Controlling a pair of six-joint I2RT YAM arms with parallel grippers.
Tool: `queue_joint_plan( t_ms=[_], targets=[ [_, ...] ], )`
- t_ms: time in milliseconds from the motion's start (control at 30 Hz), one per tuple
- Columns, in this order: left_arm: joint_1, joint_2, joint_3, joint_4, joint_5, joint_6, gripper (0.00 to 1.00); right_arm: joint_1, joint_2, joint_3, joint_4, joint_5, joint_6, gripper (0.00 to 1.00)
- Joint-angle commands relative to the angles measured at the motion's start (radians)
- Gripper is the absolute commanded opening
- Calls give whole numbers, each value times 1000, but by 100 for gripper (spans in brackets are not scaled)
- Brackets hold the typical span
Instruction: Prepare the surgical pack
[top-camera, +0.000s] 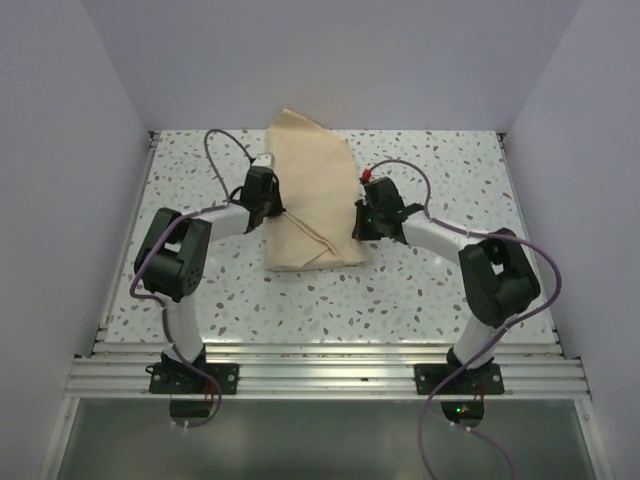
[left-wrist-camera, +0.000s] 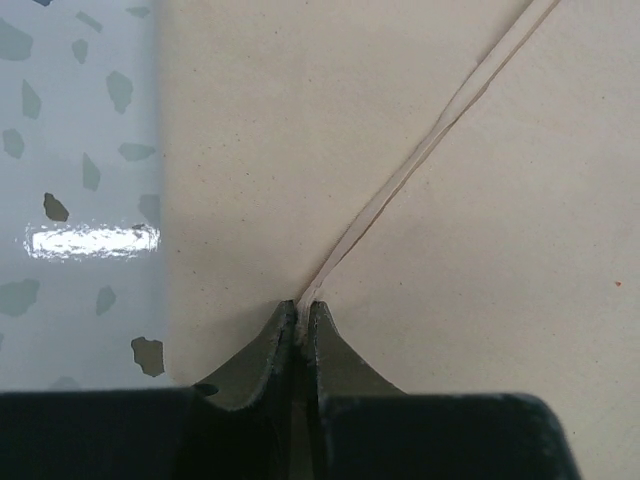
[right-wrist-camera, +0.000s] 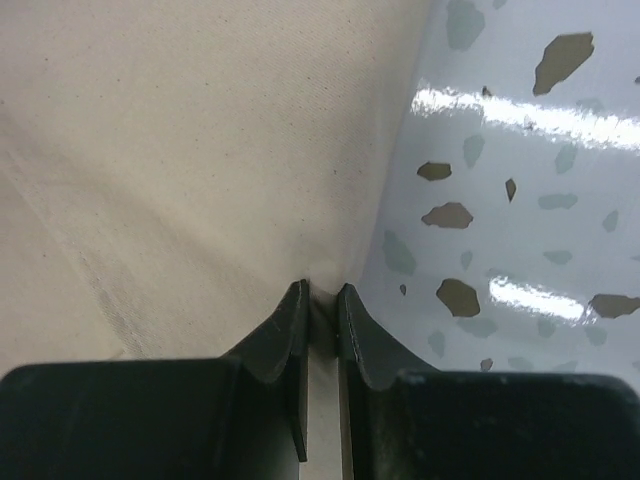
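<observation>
The surgical pack shows as a folded beige cloth bundle lying on the speckled table between the two arms. My left gripper sits at the bundle's left edge. In the left wrist view my left gripper is shut on a thin layered cloth edge that runs away diagonally. My right gripper is at the bundle's right edge. In the right wrist view my right gripper is pinched on the cloth at its border with the table.
White walls close in the speckled table at the back and both sides. An aluminium rail runs along the near edge with both arm bases. Purple cables loop over each arm.
</observation>
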Motion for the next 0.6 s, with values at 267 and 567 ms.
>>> queue_joint_plan(
  t_ms=[267,567],
  targets=[
    [-23,-190,-244,42,-55,-23,0,89,-295,-306,-209,80,93,0],
    [-57,-331,-392,18,-92,-95,0,165,-492,-475,-271,142,267,0]
  ],
)
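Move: Both hands already hold the cream wrap of the surgical pack, left at the end of its diagonal fold, right at its right side. The near metal rail they head for lies about 38 cm behind the left hand and 28 cm behind the right. The pack's near edge is some 17 cm back and 8 cm right of the left hand, 9 cm back and 10 cm left of the right. The far flap tip is roughly 37 cm ahead of the left hand. Still pinching the wrap, both hands drag it together, low and level, straight back towards the near rail and the bases. The left draws back about 10 cm and drifts a little right; the right goes faster, some 12 cm. Fingers keep their closing and the wrists turn only slightly. ##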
